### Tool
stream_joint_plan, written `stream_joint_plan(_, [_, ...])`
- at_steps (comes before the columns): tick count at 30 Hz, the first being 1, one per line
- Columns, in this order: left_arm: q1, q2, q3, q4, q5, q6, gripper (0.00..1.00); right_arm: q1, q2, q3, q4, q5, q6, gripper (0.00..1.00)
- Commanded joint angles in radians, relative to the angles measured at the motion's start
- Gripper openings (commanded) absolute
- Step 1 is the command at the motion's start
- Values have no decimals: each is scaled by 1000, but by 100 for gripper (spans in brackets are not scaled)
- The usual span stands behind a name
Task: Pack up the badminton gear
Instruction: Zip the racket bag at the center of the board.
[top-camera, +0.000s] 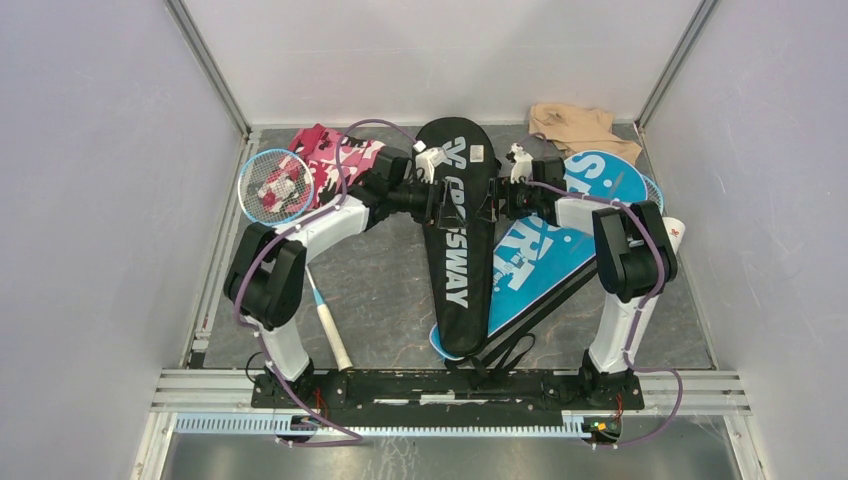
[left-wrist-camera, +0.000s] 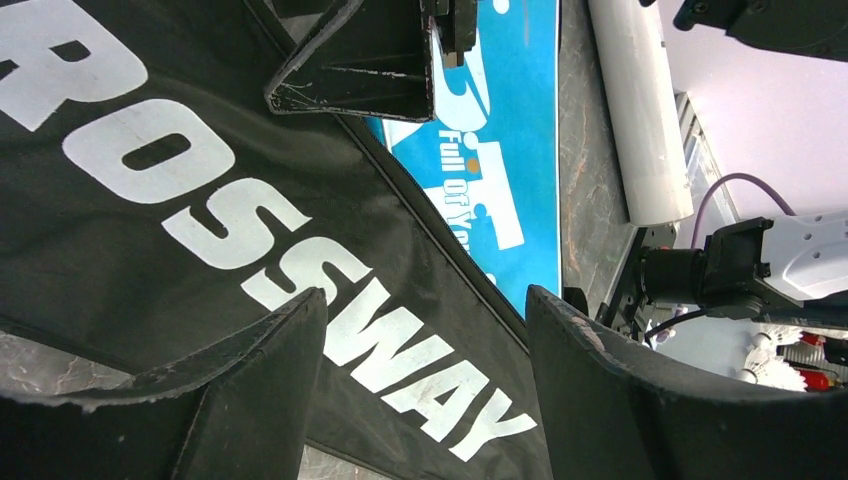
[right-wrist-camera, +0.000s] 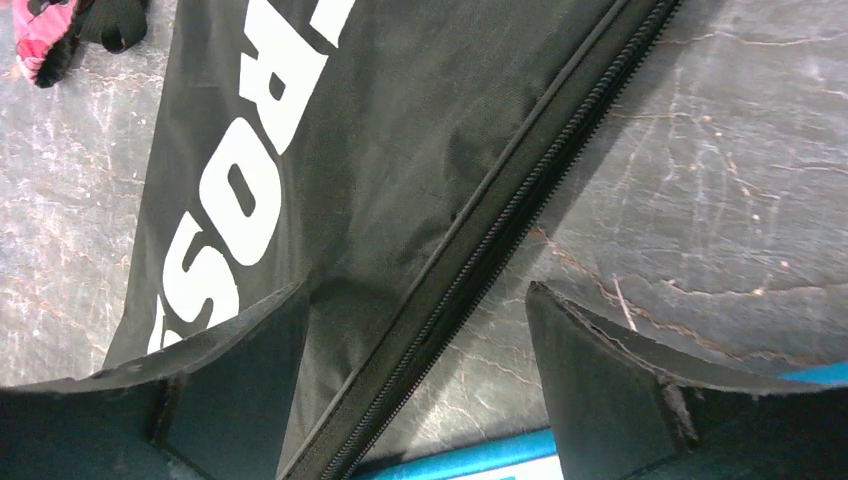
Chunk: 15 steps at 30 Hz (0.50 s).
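The black "CROSSWAY" cover (top-camera: 455, 240) lies lengthwise in the middle of the table, overlapping a blue "SPORT" cover (top-camera: 540, 262). My left gripper (top-camera: 437, 205) hangs open over the black cover's lettering (left-wrist-camera: 330, 300), with nothing between its fingers (left-wrist-camera: 250, 390). Facing it from the right, my right gripper (top-camera: 490, 205) is open above the cover's zipper edge (right-wrist-camera: 500, 210); that gripper (right-wrist-camera: 415, 370) holds nothing. A thin-framed racket (top-camera: 275, 186) lies at the left, its head on the pink cloth. The white tube (top-camera: 672, 232) sits at the right, and shows in the left wrist view as the white tube (left-wrist-camera: 640, 110).
A pink camouflage cloth (top-camera: 330, 155) lies at the back left and a beige cloth (top-camera: 580, 125) at the back right. Part of the blue cover lies behind the right arm. Black straps (top-camera: 510, 352) trail near the arm bases. Grey walls close in on three sides.
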<state>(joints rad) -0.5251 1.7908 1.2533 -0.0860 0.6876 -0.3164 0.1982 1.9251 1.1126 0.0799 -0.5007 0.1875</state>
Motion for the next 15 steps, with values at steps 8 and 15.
stream_joint_plan(8, [44, -42, -15, 24, 17, 30, 79, 43, 96, -43, 156, -80, 83, 72])
stream_joint_plan(15, [71, -50, -17, 25, 22, 20, 79, 30, 109, 31, 104, -71, 71, 39])
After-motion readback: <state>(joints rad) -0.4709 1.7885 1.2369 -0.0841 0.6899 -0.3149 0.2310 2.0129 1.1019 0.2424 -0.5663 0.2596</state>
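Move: The right hand hangs wide open and low at the racket bag's right-hand zip edge; the edge runs between and just under its fingers, roughly 2 cm to its left and 2 cm down. The middle of the blue bag is about 10 cm back and 16 cm to the right, the tan cloth some 24 cm ahead and 27 cm right. From the left hand, that bit of zip edge lies about 6 cm ahead, 8 cm right and 12 cm below. The right fingers come onto the zip edge of the racket bag from either side, closing to about half open as the hand pushes some 3 cm left and sinks 1.5 cm, barely tilting. The left hand, wide open and clear above the bag, eases about 2.5 cm left and forward, away from that edge, touching nothing. ##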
